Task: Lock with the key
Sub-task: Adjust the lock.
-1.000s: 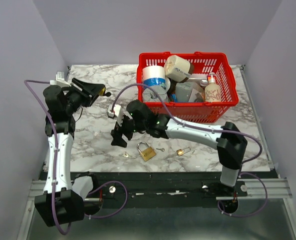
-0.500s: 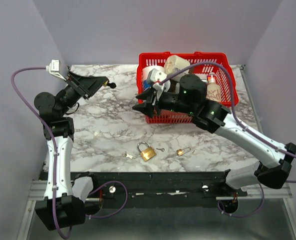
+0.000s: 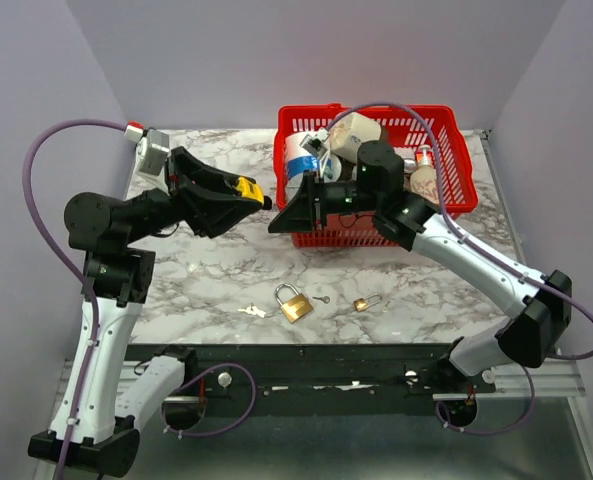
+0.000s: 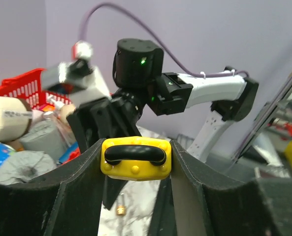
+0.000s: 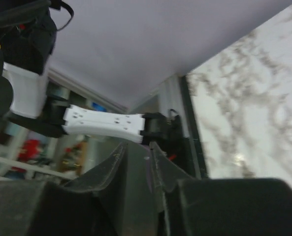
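Observation:
My left gripper [image 3: 248, 195] is raised over the table's left half and is shut on a yellow padlock [image 3: 244, 188] with a black shackle. In the left wrist view the yellow padlock [image 4: 136, 169] is clamped between my two fingers. My right gripper [image 3: 281, 218] hangs in front of the basket and points left at that padlock, a short way off. In the right wrist view my right gripper [image 5: 137, 146] shows a narrow gap with nothing visible in it. A small key [image 3: 321, 299] and a silver key pair [image 3: 253, 311] lie near the table's front edge.
A brass padlock [image 3: 294, 303] and a small brass padlock [image 3: 366, 302] lie near the front edge beside the keys. A red basket [image 3: 446, 215] full of tape rolls and bottles stands at the back right, behind my right arm.
My right arm rose higher above the table, and its jaws narrowed. My left arm swung right toward the middle, carrying the yellow padlock along.

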Motion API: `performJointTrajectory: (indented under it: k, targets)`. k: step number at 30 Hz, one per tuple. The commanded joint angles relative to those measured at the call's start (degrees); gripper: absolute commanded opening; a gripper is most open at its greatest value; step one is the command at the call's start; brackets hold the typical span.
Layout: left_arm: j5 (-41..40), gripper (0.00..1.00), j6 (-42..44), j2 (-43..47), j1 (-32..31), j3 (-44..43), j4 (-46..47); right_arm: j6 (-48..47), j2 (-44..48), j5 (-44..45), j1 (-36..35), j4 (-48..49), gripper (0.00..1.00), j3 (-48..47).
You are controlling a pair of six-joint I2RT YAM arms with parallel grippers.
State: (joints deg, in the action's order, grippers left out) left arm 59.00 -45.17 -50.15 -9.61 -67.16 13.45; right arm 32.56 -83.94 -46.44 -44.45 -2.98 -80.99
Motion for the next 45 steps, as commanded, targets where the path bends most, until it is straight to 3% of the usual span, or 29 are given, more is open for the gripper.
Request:
performJointTrajectory:
  k: [1, 4, 9, 14, 18, 22, 26, 29, 34, 45]
  targets:
    - [-2.1, 0.0, 23.3, -1.6, -2.2, -5.7, -19.8, 32.2, -1.0, -10.3, 0.4, 19.7, 0.3, 7.4]
    - [-4.2, 0.0, 31.0, -3.9, -3.7, -9.5, -29.6, 37.1, -1.4, -9.1, 0.8, 19.5, 0.3, 7.8]
    - [-5.3, 0.0, 32.6, -6.3, -5.4, -10.9, -36.6, 41.7, -3.1, -8.4, 1.4, 18.9, 0.28, 7.9]
    - [-3.7, 0.0, 29.5, -7.2, -5.7, -10.8, -36.8, 45.1, -4.6, -6.8, 2.3, 16.8, 0.23, 9.7]
    - [-5.3, 0.0, 25.6, -6.4, -5.7, -8.9, -33.8, 41.2, -6.7, -7.7, 2.4, 13.9, 0.18, 9.8]
    - [-8.2, 0.0, 21.2, -7.2, -5.8, -8.9, -33.1, 41.8, -9.0, -6.0, 3.0, 12.8, 0.09, 9.5]
    - [-17.0, 0.0, 15.0, -4.7, -5.7, -3.4, -32.6, 42.8, -10.2, -3.7, 4.5, 11.3, 0.01, 5.6]
    - [-22.2, 0.0, 11.8, -3.4, -6.6, -0.4, -32.1, 44.4, -9.8, -2.6, 4.5, 8.4, 0.01, 5.0]
    - [-32.7, 0.0, 15.7, -4.3, -10.7, -1.4, -36.8, 49.3, -8.7, -2.1, 4.5, 8.3, 0.01, 8.4]
    - [-35.4, 0.0, 17.6, -5.4, -12.4, -0.1, -37.0, 51.0, -9.3, -3.2, 4.5, 10.3, 0.01, 8.0]
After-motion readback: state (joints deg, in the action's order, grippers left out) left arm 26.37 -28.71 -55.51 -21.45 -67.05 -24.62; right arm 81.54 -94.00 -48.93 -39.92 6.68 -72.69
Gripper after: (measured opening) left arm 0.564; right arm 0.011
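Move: The yellow lock, held in the left fingers, sits about 12 cm above the right fingertips, some 3 cm left of them and 2 cm nearer the base. From the left hand, the right fingertips are thus roughly 12 cm below, 4 cm to the right and 2 cm forward. From the right hand, the red basket's middle lies about 22 cm forward, 18 cm right and 26 cm down; the gold padlock lies 3 cm back, 1 cm right and 34 cm down. Bring the left gripper down about 14 cm with a smaller reach forward, in two drops with a brief pause, keeping its grip on the yellow lock while its fingers swing counter-clockwise and dip. Roll the right gripper some 55 degrees about its leftward-pointing fingers, lower it and ease it forward after a small dip back, and shut its empty fingers, ending just beneath the lock. ##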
